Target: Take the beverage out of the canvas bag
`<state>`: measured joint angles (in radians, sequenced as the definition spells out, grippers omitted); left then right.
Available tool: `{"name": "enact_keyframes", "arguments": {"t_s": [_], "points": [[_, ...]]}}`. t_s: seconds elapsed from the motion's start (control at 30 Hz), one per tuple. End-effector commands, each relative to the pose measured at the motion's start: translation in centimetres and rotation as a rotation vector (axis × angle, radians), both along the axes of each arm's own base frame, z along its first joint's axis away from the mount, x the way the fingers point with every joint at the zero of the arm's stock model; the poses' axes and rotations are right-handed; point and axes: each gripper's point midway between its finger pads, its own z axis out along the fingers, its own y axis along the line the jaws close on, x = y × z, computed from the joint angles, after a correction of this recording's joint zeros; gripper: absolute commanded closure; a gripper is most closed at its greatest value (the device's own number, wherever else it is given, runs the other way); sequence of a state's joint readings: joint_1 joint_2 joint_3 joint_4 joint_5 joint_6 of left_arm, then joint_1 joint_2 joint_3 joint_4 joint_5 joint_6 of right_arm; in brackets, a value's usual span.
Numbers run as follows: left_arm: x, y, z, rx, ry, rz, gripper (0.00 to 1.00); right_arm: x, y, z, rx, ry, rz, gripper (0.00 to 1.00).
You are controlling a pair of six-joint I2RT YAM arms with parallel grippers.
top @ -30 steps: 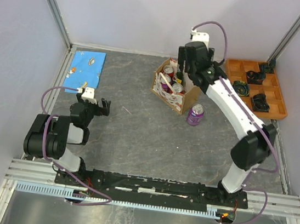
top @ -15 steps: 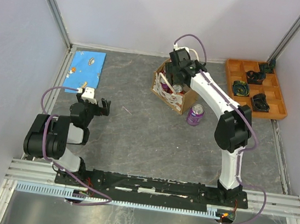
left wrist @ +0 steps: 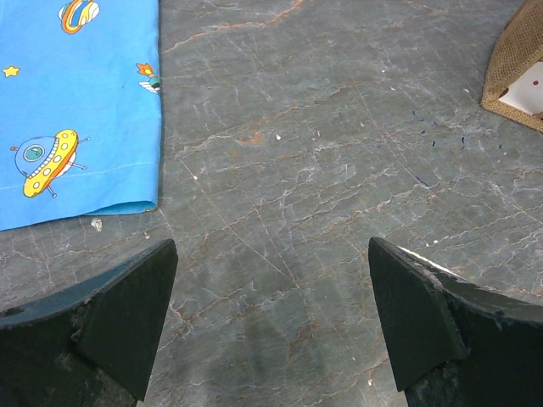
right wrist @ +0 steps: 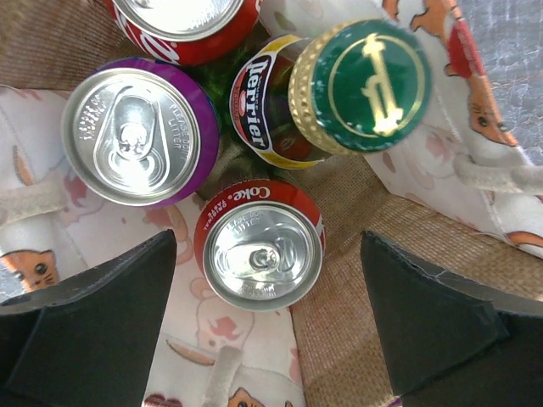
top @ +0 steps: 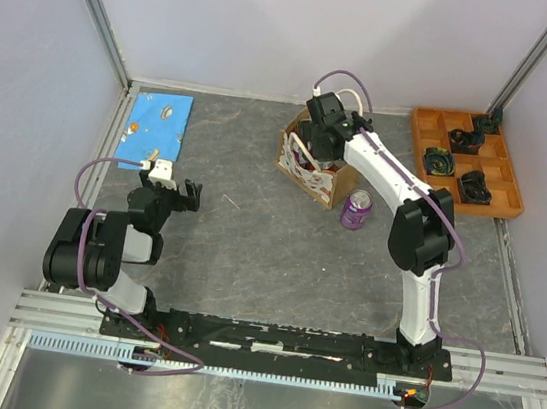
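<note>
The tan canvas bag [top: 310, 169] with white handles stands at the back middle of the table. My right gripper [top: 320, 140] hangs open right over its mouth. In the right wrist view a red Coke can [right wrist: 260, 254] sits upright between the open fingers [right wrist: 93, 339], beside a purple can [right wrist: 140, 131], a green-capped Perrier bottle [right wrist: 361, 80] and another red can [right wrist: 182, 17], all inside the bag [right wrist: 399, 246]. A purple can [top: 357, 209] stands on the table just right of the bag. My left gripper [top: 188, 196] is open and empty, low at the left, over bare table [left wrist: 271, 254].
An orange compartment tray [top: 466, 121] with dark objects stands at the back right. A blue patterned cloth [top: 156, 126] lies at the back left, also in the left wrist view [left wrist: 76, 102]. The bag's corner [left wrist: 517, 64] shows at that view's right edge.
My right gripper has come down over the bag's open mouth. The left arm has not moved.
</note>
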<state>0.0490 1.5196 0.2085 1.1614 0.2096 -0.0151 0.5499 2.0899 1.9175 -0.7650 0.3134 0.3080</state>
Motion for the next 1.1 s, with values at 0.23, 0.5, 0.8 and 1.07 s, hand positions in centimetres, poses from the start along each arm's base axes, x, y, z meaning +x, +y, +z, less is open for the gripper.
{"name": "enact_keyframes", "arguments": {"t_s": [0.23,0.5,0.8,1.07], "points": [[0.7,0.5,1.6,0.022,-0.066,0.018,0.01,0.6,0.3,-3.3,-0.047,0.049,-0.010,0.19],[0.7,0.5,1.7,0.020,-0.069,0.019,0.01,0.9,0.0,-3.2,-0.063,0.042,-0.016,0.98],[0.7,0.5,1.7,0.020,-0.068,0.019,0.01,1.9,0.8,5.3,0.040,-0.130,0.005,1.00],[0.7,0.5,1.6,0.022,-0.064,0.019,0.01,1.6,0.5,15.4,0.139,-0.334,0.016,1.00]]}}
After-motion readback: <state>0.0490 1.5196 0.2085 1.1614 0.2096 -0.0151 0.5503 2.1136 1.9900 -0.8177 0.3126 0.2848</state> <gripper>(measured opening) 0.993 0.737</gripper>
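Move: The Coke can aimed at stands upright in the bag almost directly under the open right hand, its middle about 8 cm below. A purple can stands some 6 cm to its left and 2 cm farther out, the other Coke can about 8 cm ahead and 5 cm left of it, and the green-capped bottle about 7 cm ahead and 1 cm right. From the left hand the aimed-at can lies about 9 cm ahead, 35 cm right and 2 cm lower. The right hand sinks nearly straight down into the canvas bag, about 5 cm, tipping a few degrees steeper while its wide-open fingers close to about three quarters of their opening and pinch the near Coke can from both sides around its upper end. It holds there for roughly half a second with a steady grip, then draws the can straight up, gaining speed over some 5 cm, away from the purple can and the bottle. ##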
